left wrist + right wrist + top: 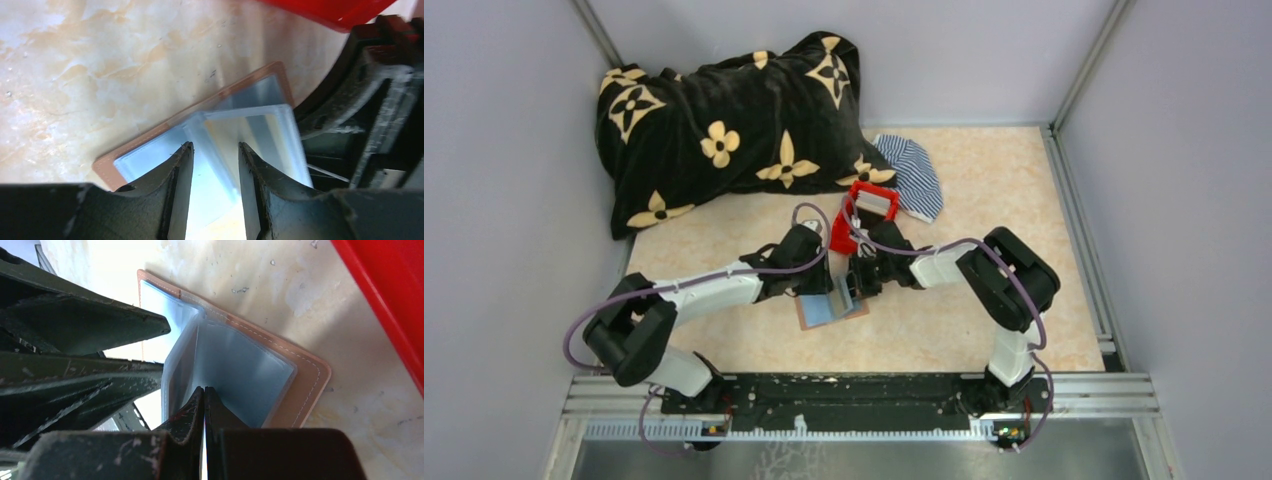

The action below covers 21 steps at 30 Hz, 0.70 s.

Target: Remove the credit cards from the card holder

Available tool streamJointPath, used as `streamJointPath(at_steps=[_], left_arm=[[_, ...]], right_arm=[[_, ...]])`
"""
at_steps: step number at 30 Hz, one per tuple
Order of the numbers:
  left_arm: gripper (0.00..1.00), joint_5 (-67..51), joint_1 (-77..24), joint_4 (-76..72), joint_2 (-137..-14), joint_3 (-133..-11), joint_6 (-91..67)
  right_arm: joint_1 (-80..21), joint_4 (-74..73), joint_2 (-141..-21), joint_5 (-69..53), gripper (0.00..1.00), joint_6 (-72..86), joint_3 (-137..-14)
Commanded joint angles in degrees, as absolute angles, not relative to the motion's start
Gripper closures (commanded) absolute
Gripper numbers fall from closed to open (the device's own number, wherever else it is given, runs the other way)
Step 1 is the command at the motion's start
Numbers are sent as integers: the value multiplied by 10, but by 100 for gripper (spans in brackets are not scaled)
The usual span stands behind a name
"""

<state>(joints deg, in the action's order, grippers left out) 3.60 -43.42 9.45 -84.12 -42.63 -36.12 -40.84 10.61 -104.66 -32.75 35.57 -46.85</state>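
Observation:
The card holder lies open flat on the table, reddish-brown leather with clear, light-blue-looking sleeves inside. One sleeve leaf stands up from the fold. My left gripper is open, its fingers on either side of that raised leaf's edge without closing on it. My right gripper is shut, its tip down in the fold on the flat sleeve. From above, the left gripper and the right gripper meet over the holder. I cannot tell single credit cards apart in the sleeves.
A red open-top box stands just behind the holder with a grey flat piece in it; its wall is close to my right gripper. A black flowered blanket and a striped cloth lie at the back.

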Motion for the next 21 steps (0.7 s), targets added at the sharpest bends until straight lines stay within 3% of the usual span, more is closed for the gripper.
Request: streamJointPath(at_steps=[1,11,21], left_arm=[[56,70,-438,142,-844,-447,-346],[56,46,-438,119,-863,-430,-352],[56,13,-437,90,-872,-417,-349]], right_arm=[[-414,25,-1024,-266,100,326,-438],[-412,-30,-954,-232,100,313,-427],[-380,-115,-810,-138,100,308,-413]])
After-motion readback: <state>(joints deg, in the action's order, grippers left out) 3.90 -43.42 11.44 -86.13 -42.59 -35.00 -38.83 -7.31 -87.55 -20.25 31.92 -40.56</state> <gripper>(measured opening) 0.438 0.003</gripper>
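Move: The clear card sleeve stands half open in the card holder, its middle about 3 cm right and 1 cm back of my left hand, 2 cm lower. The holder's middle is some 2 cm right and 3 cm back; the red box is 15 cm ahead, 7 cm right. From my right hand the sleeve is about 3 cm left, level fore and aft, the holder's middle 5 cm left and 3 cm back, and the red box 16 cm straight ahead. With my shut right fingertips against the right face of the raised sleeve, I draw my right hand about 7 cm to my right, slowly at first, then faster, drifting slightly back, tipping some 15 degrees and rising about 1 cm at the end. My left hand sinks about 1.5 cm and edges 1 cm left, fingers kept half open. ##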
